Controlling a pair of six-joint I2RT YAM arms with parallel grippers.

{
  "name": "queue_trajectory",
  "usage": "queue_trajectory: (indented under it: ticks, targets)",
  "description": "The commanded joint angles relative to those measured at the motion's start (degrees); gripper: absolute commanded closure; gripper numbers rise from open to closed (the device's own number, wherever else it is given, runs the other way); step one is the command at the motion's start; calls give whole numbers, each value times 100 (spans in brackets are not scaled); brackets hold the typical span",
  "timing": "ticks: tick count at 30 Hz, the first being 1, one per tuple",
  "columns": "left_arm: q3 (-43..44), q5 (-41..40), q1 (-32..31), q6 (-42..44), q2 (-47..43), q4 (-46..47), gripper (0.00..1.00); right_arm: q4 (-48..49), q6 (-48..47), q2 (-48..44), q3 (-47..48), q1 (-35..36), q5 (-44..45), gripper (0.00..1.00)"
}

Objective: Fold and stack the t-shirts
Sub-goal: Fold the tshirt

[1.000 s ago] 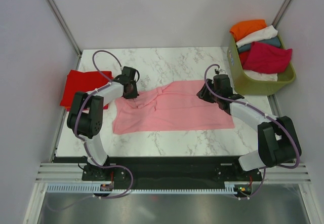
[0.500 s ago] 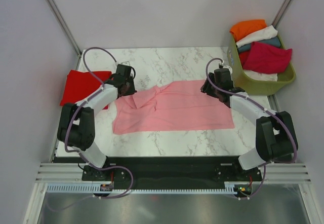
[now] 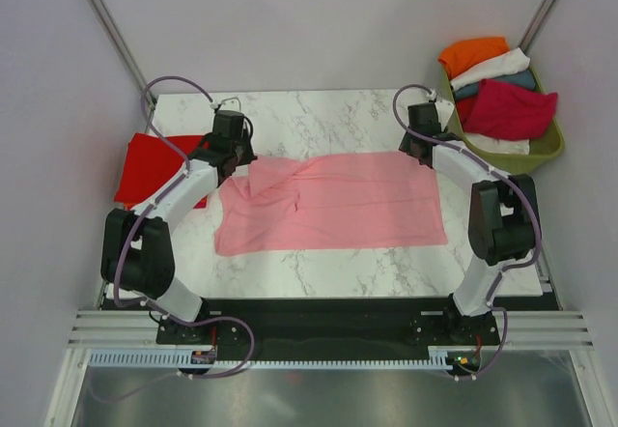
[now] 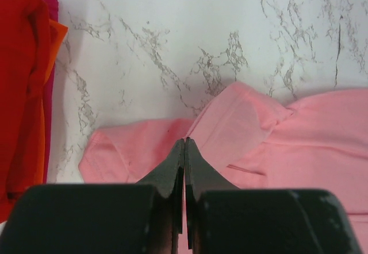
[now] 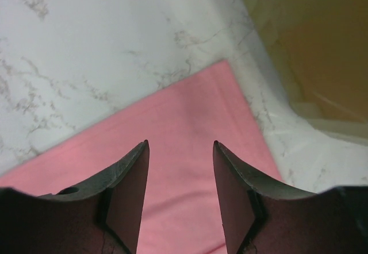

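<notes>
A pale pink t-shirt (image 3: 333, 205) lies spread across the middle of the marble table (image 3: 319, 113). My left gripper (image 3: 238, 156) is at the shirt's far left corner. In the left wrist view its jaws (image 4: 184, 140) are shut, and a raised fold of pink cloth (image 4: 241, 110) runs into the tips. My right gripper (image 3: 422, 151) hovers over the far right corner. Its jaws (image 5: 180, 143) stand open above the pink cloth (image 5: 184, 110) with nothing between them. A folded bright red t-shirt (image 3: 145, 166) lies at the table's left edge, also seen as red cloth (image 4: 20, 81).
An olive-green basket (image 3: 502, 161) stands off the table's far right corner, close to my right gripper. It holds orange (image 3: 473, 53), white, teal and crimson (image 3: 512, 108) shirts. Its wall (image 5: 310, 47) fills the right wrist view's upper right.
Both arms moved toward the far edge. The shirt's far left corner shifted up-left with the left gripper, which closed fully. The right jaws widened, and the far right corner now lies flat.
</notes>
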Motion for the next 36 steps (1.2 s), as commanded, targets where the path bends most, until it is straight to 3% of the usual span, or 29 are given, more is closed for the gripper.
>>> queue_trajectory:
  ticks: [1, 14, 24, 36]
  targets:
    - [387, -256, -14, 300, 156, 218, 98, -313, -260, 414, 590, -124, 684, 44]
    - [396, -835, 64, 415, 261, 165, 98, -727, -375, 1970, 1865, -204, 1160, 47]
    - [361, -757, 688, 344, 376, 86, 98, -639, -418, 2094, 2286, -134, 869, 44]
    - [405, -423, 794, 397, 455, 103, 98, -683, -480, 2402, 2568, -133, 816, 46]
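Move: The left hand already holds the pink shirt's far edge, some 12 cm above the table; the bare strip it is taken to lies about 8 cm left and 2 ahead, with the red stack 24 cm left and 2 back. From the open right hand, the shirt's far right corner is roughly 9 cm ahead, 4 right and 8 below; the green bin's middle is some 22 cm right and 8 ahead, at about hand height. The left hand keeps its shut grip on the shirt's far edge and, after easing forward a little, swings about 7 cm left towards the red stack, sinking slightly and turning some 10 degrees counter-clockwise, then holds there. Meanwhile the right hand, fingers staying open, first dives forward, right and down towards the shirt's far right corner, then rises a little while going on forward and dips again, some 8 cm farther out in all, its left side rolling down by about 10 degrees, to come close over that corner without closing on it. ##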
